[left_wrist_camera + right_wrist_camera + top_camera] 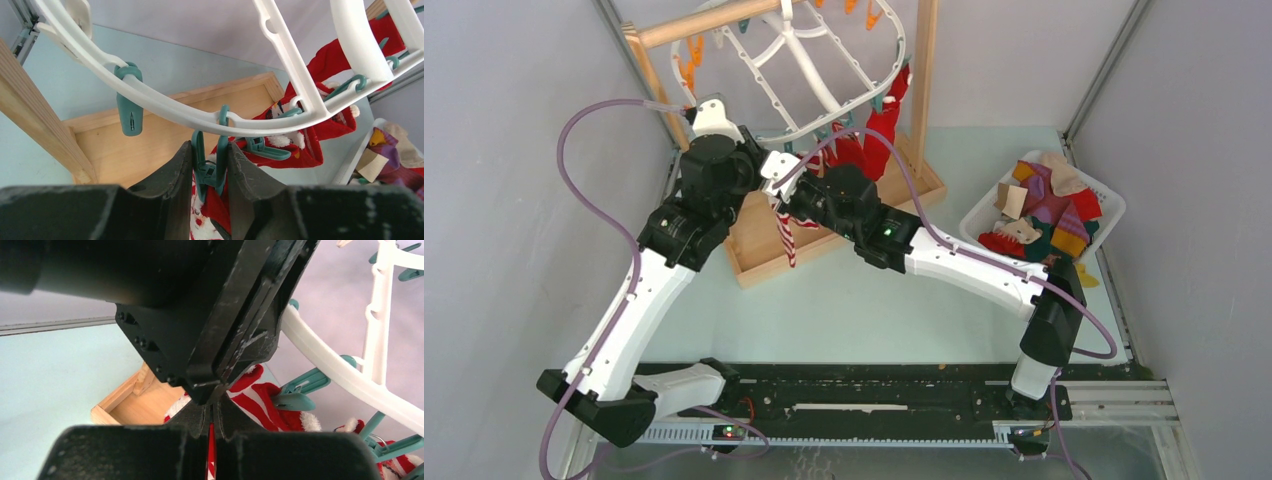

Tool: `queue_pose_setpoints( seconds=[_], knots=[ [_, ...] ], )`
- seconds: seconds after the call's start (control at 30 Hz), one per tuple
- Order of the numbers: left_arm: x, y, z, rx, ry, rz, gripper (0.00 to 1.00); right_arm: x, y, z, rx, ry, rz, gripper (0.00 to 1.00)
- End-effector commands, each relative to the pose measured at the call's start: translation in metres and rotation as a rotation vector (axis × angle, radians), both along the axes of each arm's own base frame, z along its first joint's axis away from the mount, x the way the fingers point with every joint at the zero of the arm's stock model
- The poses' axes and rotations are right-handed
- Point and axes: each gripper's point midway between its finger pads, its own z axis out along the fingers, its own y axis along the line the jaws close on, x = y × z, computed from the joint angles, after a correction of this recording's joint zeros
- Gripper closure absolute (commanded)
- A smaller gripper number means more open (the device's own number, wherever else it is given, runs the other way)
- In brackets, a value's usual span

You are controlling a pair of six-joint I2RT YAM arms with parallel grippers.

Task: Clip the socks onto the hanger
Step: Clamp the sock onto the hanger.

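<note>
The white hanger [819, 60] hangs from a wooden stand, with red socks [879, 125] clipped along its near rim. My left gripper [210, 160] is shut on the handles of a teal clothespin [218, 172] dangling from the hanger rim [165, 102]. A red-and-white sock [207, 220] reaches up into the pin's lower end from below. My right gripper [212, 415] is shut on that striped sock [211, 455], right under the left gripper's black body [200, 315]. From above, the striped sock [784, 240] trails down below both grippers.
The wooden stand's tray base [824, 240] lies under the hanger, its posts [921, 70] at either side. A white basket [976, 208] at the right holds several loose socks [1049, 205]. Another teal pin [129, 107] hangs free to the left.
</note>
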Motion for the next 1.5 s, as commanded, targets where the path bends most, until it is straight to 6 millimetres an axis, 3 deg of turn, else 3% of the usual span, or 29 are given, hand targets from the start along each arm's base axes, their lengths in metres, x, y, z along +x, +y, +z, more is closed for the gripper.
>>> queue_pose_setpoints(
  seconds=[0.0,0.27,0.43,0.8,0.93,1.23,1.47],
  knots=[
    [-0.002,0.003,0.003,0.066,-0.008,-0.024,1.00,0.002,-0.002,0.037,0.084,-0.015,0.004,1.00],
    [-0.004,0.000,0.009,0.033,-0.026,-0.039,0.98,0.011,-0.002,0.022,0.047,0.004,-0.014,1.00],
    [-0.007,0.001,0.014,0.006,-0.033,-0.030,0.83,0.013,-0.003,0.014,0.033,0.008,-0.019,1.00],
    [-0.012,0.009,0.022,-0.014,-0.046,0.004,0.38,0.012,-0.006,0.012,0.031,0.014,-0.020,0.99],
    [-0.015,0.011,0.026,-0.021,-0.050,0.005,0.27,0.012,-0.007,0.010,0.029,0.021,-0.017,0.96],
    [-0.043,0.009,0.030,-0.032,-0.059,-0.086,0.08,-0.003,-0.022,-0.001,-0.004,0.078,0.052,0.56],
    [-0.090,-0.007,0.022,-0.051,-0.077,-0.301,0.00,-0.037,-0.070,-0.018,-0.112,0.208,0.265,0.34]
  ],
)
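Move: The teal clip for the striped sock is already between the left fingertips, its middle about 1 cm ahead of and 2 cm below the left hand. From the right hand, which still pinches the sock just under it, the clip lies roughly 1 cm ahead, 2 cm left and 3 cm up. Along the rim, an empty clip hangs some 7 cm left and 3 cm ahead of the left hand, and one with a hung sock about 5 cm right and 2 cm ahead, both a little below it. The left fingers keep squeezing the clip while the right hand holds the sock at its jaws, both nearly still; then the left fingers open wide and let go of the clip. Just after, the right fingers open too and release the sock. Both retreat, speeding up: the left back about 6 cm and slightly up, the right some 5 cm down and to its right. ##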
